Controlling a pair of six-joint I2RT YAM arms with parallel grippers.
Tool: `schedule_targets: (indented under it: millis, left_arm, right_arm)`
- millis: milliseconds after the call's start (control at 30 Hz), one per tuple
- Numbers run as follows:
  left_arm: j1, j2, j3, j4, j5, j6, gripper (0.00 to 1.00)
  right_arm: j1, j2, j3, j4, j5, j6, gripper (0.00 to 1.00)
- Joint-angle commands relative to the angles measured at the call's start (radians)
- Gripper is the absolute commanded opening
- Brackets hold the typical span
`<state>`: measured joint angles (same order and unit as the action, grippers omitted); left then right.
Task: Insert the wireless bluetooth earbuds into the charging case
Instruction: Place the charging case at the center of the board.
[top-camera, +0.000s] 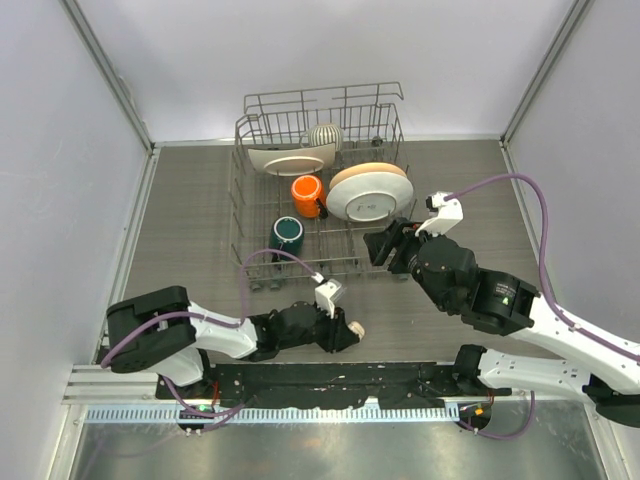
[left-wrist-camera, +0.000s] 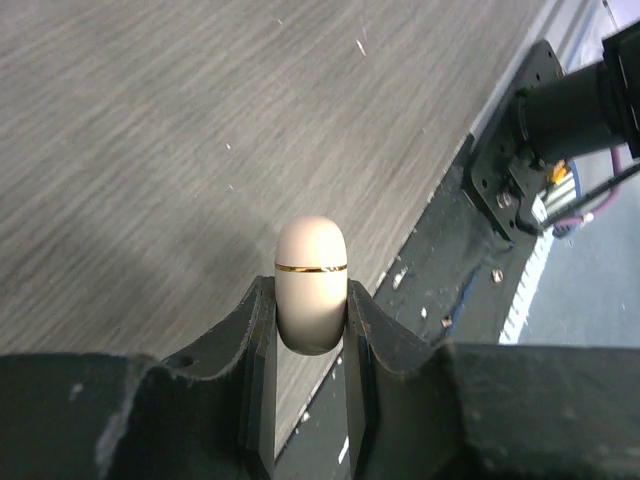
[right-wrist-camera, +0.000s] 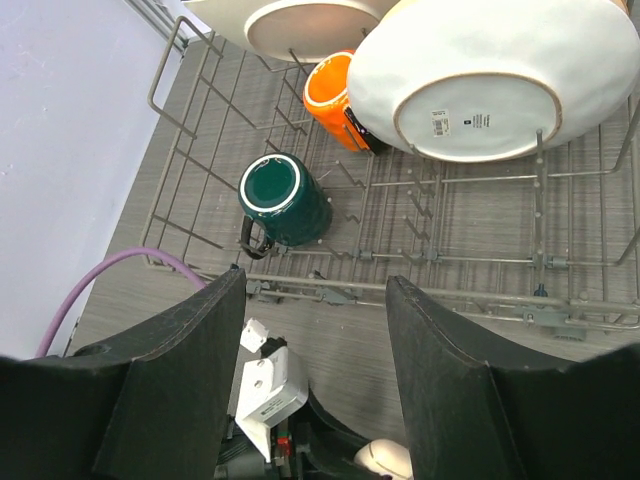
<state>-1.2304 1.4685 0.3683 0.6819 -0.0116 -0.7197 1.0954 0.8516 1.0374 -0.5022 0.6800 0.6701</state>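
A cream-white, pill-shaped charging case (left-wrist-camera: 311, 262) with a thin gold seam sticks out from between the fingers of my left gripper (left-wrist-camera: 311, 296), which is shut on its lower half. Its lid looks closed. In the top view the case (top-camera: 356, 328) shows at the tip of the left gripper (top-camera: 345, 331), low over the table's near edge. My right gripper (top-camera: 384, 246) hangs open and holds nothing, in front of the dish rack. Between its fingers (right-wrist-camera: 190, 340) I look down on the case (right-wrist-camera: 384, 459). The earbuds are out of view.
A wire dish rack (top-camera: 242, 205) stands at the back centre. It holds a large cream bowl (top-camera: 368, 191), a white plate (top-camera: 292, 158), an orange mug (top-camera: 307, 192), a green mug (top-camera: 288, 233) and a ribbed bowl (top-camera: 324, 134). The arms' black base plate (top-camera: 330, 382) runs along the near edge.
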Motion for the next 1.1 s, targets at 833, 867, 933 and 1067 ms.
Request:
schedule_targets:
  millis: [833,867,933,1067]
  left_arm:
    - [-0.009,-0.031,0.035,-0.136,-0.274,-0.119,0.48]
    - [-0.009,-0.055,0.034,-0.143,-0.277,-0.119,0.48]
    - [-0.009,-0.097,0.034,-0.180,-0.298,-0.119,0.50]
    - [-0.011,-0.221,0.145,-0.468,-0.347,-0.113,0.51]
  right_arm:
    - [-0.003,-0.043,-0.040,0.056,0.079,0.025,0.64]
    - [-0.003,-0.045,-0.039,0.056,0.081,0.020,0.64]
    - [-0.005,-0.052,-0.040,0.057,0.092,0.016,0.64]
    - [-0.005,-0.063,-0.040,0.053,0.102,0.003,0.64]
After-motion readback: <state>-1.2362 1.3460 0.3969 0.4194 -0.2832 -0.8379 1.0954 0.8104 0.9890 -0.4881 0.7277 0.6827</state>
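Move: The charging case is already pinched in the left hand's fingertips, low over the board; its resting spot is about 3 cm ahead of the hand, 1 cm to its left and 2 cm lower. The dish rack's near rail runs some 14 cm ahead, its middle 5 cm left; the green mug stands about 20 cm ahead, 16 cm left. From the right hand, the case lies roughly 10 cm back, 8 cm left and 27 cm down. Still gripping the charging case, the left hand carries it about 3 cm forward, turning some 15 degrees counter-clockwise, and eases it down onto the bare board, roughly 2 cm lower and slightly to the left. Its fingers then open and let go of the case, and the hand starts backing off leftward and up. ##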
